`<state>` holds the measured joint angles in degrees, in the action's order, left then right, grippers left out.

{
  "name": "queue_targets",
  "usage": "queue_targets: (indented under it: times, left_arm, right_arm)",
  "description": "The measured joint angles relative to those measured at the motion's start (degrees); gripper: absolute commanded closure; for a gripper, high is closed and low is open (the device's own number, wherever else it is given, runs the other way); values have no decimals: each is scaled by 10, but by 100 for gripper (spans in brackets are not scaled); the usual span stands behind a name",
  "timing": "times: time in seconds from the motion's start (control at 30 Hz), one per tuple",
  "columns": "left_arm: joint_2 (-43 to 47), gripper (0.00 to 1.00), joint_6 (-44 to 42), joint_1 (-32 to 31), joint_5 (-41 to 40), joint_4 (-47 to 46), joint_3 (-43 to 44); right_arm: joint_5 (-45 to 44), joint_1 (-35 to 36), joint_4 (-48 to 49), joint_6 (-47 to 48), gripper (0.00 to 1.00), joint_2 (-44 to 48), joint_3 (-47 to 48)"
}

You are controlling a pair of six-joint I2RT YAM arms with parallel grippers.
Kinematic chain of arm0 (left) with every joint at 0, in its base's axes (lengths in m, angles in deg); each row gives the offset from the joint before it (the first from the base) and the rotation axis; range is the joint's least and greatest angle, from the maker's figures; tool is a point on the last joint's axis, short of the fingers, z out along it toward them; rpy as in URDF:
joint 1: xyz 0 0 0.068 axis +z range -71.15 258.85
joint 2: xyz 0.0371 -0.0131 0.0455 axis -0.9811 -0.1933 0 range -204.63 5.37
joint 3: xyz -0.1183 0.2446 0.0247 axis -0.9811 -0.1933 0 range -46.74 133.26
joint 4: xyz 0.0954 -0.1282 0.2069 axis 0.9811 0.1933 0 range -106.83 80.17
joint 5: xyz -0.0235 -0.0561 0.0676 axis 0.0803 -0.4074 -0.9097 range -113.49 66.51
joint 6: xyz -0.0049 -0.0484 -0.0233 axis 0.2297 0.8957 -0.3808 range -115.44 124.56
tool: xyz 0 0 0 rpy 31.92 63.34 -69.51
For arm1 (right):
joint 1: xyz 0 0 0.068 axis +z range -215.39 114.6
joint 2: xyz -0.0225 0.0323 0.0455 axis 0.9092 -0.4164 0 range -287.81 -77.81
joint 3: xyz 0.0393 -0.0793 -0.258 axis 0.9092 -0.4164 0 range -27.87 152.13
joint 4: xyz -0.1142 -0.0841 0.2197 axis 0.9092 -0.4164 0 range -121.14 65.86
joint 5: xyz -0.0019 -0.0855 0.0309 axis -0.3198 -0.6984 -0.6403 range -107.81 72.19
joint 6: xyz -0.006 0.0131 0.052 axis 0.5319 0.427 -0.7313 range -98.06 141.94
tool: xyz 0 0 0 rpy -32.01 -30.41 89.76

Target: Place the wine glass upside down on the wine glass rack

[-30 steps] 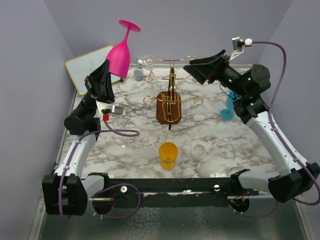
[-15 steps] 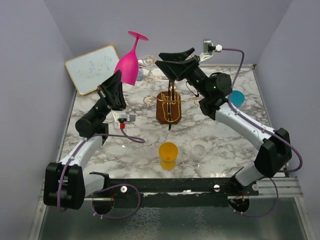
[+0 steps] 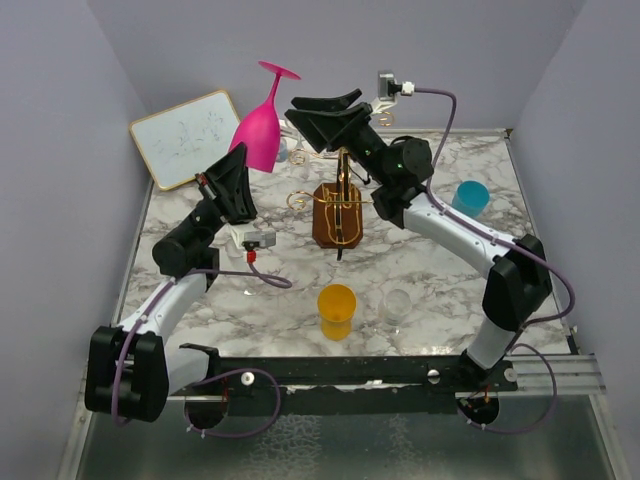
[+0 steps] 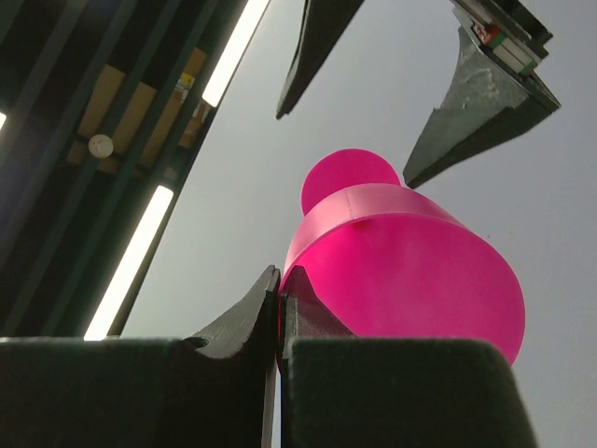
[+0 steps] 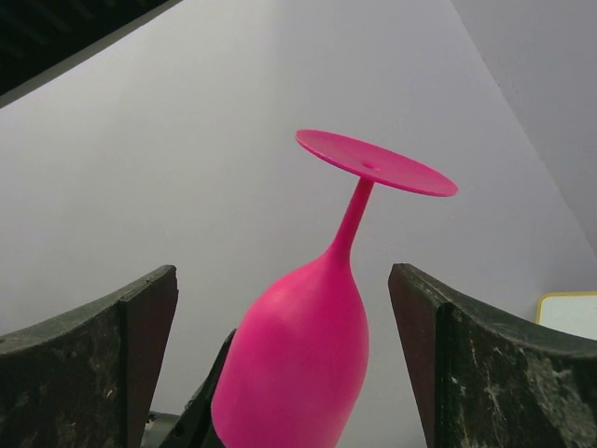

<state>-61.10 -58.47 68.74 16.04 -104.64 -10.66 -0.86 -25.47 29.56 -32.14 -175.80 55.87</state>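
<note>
A pink wine glass (image 3: 262,122) hangs upside down above the table's back left, foot uppermost and tilted right. My left gripper (image 3: 241,176) is shut on its rim; the left wrist view shows both fingers (image 4: 244,322) pinching the wall of the glass (image 4: 410,271). My right gripper (image 3: 308,106) stands open just right of the glass, pointing at it. From the right wrist, the glass (image 5: 303,355) sits between and beyond the spread right gripper (image 5: 282,273), not touched. The wine glass rack (image 3: 340,212), gold wire on a brown block, stands mid-table below the right arm.
A whiteboard (image 3: 184,136) leans at the back left. An orange cup (image 3: 336,308) and a clear glass (image 3: 398,303) stand near the front. A blue cup (image 3: 468,197) is at the right. Clear glasses (image 3: 296,124) stand behind the rack.
My right arm has swung left from the table's right side to beside the glass, uncovering the blue cup. My left arm has carried the glass slightly right.
</note>
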Motion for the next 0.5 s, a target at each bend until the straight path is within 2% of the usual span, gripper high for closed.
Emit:
queue_targets:
  times: [0.23,0.43,0.5]
  left_arm:
    - [6,100,-8,-5,1,0,0]
    - [6,100,-13,-7,5,0,0]
    - [6,100,-15,-9,6,0,0]
  right_arm:
    - [-1,5,-1,-10,16,-43,48]
    - [0,15,0,-18,37,-64,87]
    - [0,19,4,-22,39,-71,91]
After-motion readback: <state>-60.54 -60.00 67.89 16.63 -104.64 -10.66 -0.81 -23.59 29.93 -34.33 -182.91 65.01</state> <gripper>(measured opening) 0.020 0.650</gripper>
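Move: The right hand, open, has the pink wine glass about 4 cm to its left, 1 cm back and roughly level; the left hand already holds it upside down by the rim, the glass's middle some 4 cm ahead, 4 cm right and 4 cm above. The rack stands about 5 cm ahead of the right hand, 9 cm to its right and 35 cm lower; a clear glass hangs roughly 10 cm straight ahead of that hand, 30 cm lower. The right hand eases about 3 cm left and slightly up towards the pink glass's stem, fingers closing by a third. ##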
